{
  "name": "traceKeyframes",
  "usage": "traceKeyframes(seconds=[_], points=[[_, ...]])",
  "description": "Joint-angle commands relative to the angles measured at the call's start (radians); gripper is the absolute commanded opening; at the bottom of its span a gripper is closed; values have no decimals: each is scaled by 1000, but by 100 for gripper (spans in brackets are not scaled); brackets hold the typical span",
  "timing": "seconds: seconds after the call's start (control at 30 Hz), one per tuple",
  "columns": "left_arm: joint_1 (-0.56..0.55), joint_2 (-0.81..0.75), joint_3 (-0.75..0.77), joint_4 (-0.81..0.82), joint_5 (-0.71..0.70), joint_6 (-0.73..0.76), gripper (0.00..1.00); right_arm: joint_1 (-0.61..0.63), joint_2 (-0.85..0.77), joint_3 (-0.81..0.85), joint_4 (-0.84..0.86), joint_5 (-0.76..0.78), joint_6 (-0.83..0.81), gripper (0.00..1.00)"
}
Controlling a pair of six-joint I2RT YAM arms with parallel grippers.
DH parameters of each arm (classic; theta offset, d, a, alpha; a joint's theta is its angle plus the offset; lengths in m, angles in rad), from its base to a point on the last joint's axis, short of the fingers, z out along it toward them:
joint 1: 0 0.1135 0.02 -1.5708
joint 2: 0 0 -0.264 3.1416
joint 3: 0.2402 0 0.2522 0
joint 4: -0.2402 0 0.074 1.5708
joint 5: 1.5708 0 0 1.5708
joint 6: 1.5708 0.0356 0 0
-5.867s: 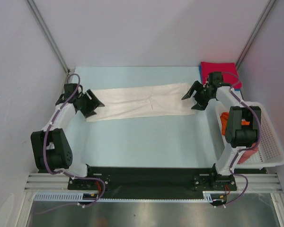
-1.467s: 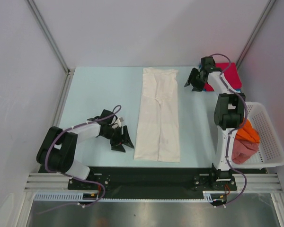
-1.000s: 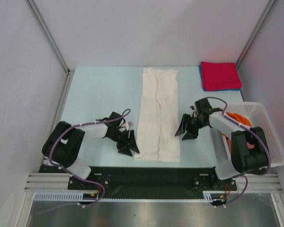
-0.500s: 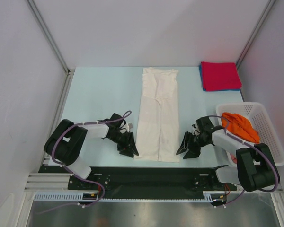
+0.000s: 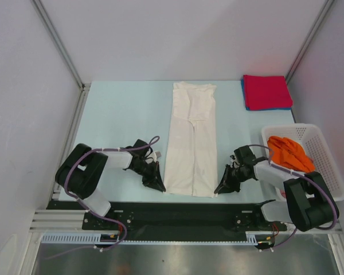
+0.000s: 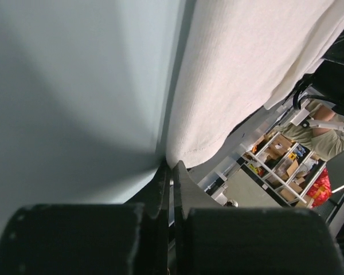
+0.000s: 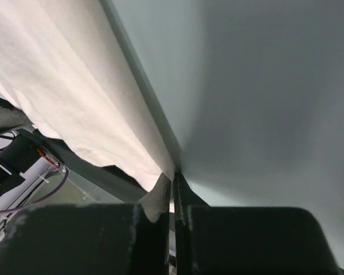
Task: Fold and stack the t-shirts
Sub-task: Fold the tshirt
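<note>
The white t-shirt [image 5: 192,137] lies folded into a long narrow strip down the middle of the table, its hem towards me. My left gripper [image 5: 160,186] is low on the table at the strip's near left corner, shut on the cloth edge [image 6: 246,69]; its tips [image 6: 171,167] pinch the hem. At the near right corner my right gripper [image 5: 219,189] is shut on the hem too, the white cloth [image 7: 63,86] meeting its tips [image 7: 173,176]. A folded red t-shirt [image 5: 266,90] rests on a blue one [image 5: 245,101] at the far right.
A white lattice basket [image 5: 286,127] stands at the right edge beside the right arm, holding a crumpled orange t-shirt [image 5: 289,153]. Grey walls close in the table on the left, back and right.
The shirt, lying crosswise at first, now lies lengthwise. Over the last second my right gripper came down to the near right corner, the left edged in to the near left corner, and both shut.
</note>
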Motion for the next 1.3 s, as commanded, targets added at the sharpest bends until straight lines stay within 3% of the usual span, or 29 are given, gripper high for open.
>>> traceKeyframes(seconds=[0.0, 0.13, 0.3, 0.47, 0.6, 0.83, 1.0, 1.13, 1.27], points=[[-12, -60, -42, 16, -90, 17, 0, 13, -104, -14, -83, 62, 22, 0], [-12, -181, -67, -21, -108, -9, 0, 33, -313, -57, -156, 83, 105, 0], [-28, -106, -90, 9, -28, -21, 0, 42, -178, -105, -76, 9, 69, 0], [-32, -252, -77, -43, -54, -31, 0, 87, -304, -69, -126, 74, 119, 0], [-35, -203, -108, -40, -36, -29, 0, 90, -267, -135, -116, 34, 121, 0], [-45, -368, -53, -43, -19, -73, 0, 115, -443, -19, -211, 65, 160, 0], [-29, -375, 99, -75, -79, -90, 0, 21, -311, 169, -226, 60, 63, 0], [33, -246, 270, -50, -94, -118, 0, -170, -125, 323, -223, 25, -50, 0], [96, -79, 416, 11, -88, -143, 0, -238, 95, 507, -176, -37, -96, 0]])
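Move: Each gripper already pinches a near hem corner of the long folded t-shirt, just above the table. The shirt's far end lies about 50 cm ahead of the left hand and 10 cm to its right, and about 50 cm ahead of the right hand and 6 cm to its left. Off the right hand, the basket's middle is some 12 cm ahead and 30 cm right, the red stack roughly 47 cm ahead and 26 cm right. Still pinching the hem corners, both hands first draw the t-shirt 3 to 4 cm back towards the robot, staying low, then sweep up and forward together over the shirt towards its far end, picking up speed. They finish about 11 cm ahead of where they began and 10 to 12 cm higher, the fingertips swinging forward, some 20 degrees on the left and less on the right. ##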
